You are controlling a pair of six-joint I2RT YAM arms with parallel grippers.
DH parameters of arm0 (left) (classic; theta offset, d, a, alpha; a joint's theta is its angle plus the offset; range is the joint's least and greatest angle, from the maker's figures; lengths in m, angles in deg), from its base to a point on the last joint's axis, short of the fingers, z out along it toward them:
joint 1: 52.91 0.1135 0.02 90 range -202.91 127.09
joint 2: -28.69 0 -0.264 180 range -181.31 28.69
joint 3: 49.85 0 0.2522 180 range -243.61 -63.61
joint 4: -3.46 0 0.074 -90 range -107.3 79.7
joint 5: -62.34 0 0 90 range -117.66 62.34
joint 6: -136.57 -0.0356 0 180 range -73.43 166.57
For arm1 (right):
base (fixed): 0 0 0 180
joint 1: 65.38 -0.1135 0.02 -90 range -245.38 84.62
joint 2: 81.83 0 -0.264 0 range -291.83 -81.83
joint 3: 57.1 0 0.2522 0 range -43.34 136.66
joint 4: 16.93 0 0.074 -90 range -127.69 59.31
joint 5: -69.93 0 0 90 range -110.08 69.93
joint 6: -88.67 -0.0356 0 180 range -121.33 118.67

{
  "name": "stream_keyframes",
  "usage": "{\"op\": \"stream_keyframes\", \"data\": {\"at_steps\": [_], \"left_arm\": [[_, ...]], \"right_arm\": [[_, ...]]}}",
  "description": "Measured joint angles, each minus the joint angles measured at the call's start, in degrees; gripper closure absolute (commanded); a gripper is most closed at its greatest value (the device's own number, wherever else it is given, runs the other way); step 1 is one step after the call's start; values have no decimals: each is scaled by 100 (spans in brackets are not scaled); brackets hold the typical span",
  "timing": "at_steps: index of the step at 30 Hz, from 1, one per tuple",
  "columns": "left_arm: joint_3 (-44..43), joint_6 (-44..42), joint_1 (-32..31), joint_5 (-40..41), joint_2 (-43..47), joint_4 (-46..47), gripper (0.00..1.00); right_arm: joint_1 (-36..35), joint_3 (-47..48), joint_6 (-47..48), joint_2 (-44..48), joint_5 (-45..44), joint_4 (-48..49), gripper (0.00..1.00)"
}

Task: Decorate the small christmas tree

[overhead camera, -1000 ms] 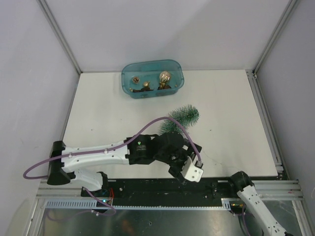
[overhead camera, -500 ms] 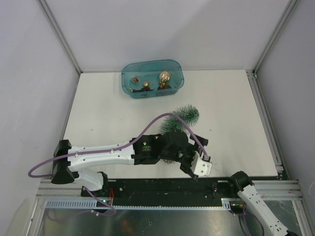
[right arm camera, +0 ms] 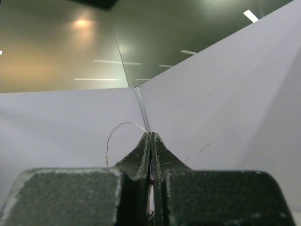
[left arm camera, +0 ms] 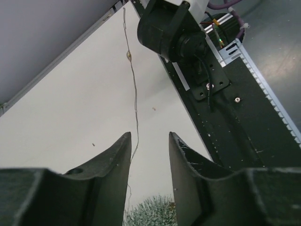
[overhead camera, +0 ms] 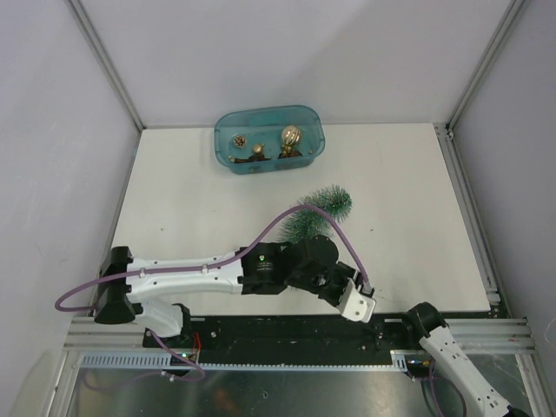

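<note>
The small christmas tree (overhead camera: 318, 211) lies on its side on the white table, its frosted tip showing at the bottom of the left wrist view (left arm camera: 153, 212). My left gripper (left arm camera: 149, 135) hangs over the table just in front of the tree. Its jaws stand apart, with a gap between them. A thin wire (left arm camera: 134, 94) hangs above the table and passes between the left fingers (left arm camera: 115, 169). My right gripper (right arm camera: 151, 136) is raised toward the wall and shut on a thin wire (right arm camera: 115, 129) that loops out from its tips.
A teal tub (overhead camera: 222, 132) at the back holds a gold ornament (overhead camera: 290, 136) and smaller brown ones. The left arm (overhead camera: 200, 271) stretches across the near table. The right arm's base (overhead camera: 426, 320) and a black rail (left arm camera: 244, 108) line the near edge.
My left arm has swung right and toward the near edge, past the tree's foot. Its jaws have narrowed around the wire. The right gripper stays shut.
</note>
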Motion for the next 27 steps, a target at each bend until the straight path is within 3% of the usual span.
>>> {"op": "stream_keyframes", "data": {"at_steps": [4, 6, 13, 20, 27], "left_arm": [[0, 57, -46, -39, 0, -48, 90], [0, 105, -52, -37, 0, -59, 97], [-181, 387, -116, -24, 203, -350, 100], [-509, 802, -175, -568, 883, -868, 100], [-101, 831, -131, -1104, 1843, -1379, 100]], "right_arm": [[-17, -37, 17, -2, 22, 37, 100], [-22, -48, 33, -4, 22, 46, 100], [-70, -179, 181, -50, -96, 111, 100], [-94, -839, 391, -129, -485, 179, 100], [-192, -1491, 564, -472, -710, 605, 100]]}}
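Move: The light string I am closing on already runs between my left fingertips, practically at the hand point. The tree stands from there about 13 cm ahead and 11 cm to the left, its middle some 10 cm lower; the right arm's base is roughly 15 cm to the right, 5 cm back and 15 cm lower. From my right hand, high and drawn back with the string in its shut fingers, that stretch of string lies about 20 cm ahead, 24 cm left and 30 cm down. I shut my half-open left fingers on the light string almost on the spot, then lift it about 8 cm while sweeping some 9 cm left and 6 cm back, along the robot's side of the tree, the hand turning roughly 15 degrees. My right hand keeps its pinch on the string and, starting a little later than the closing, goes forward about 12 cm, drifting slightly left and tipping down. ##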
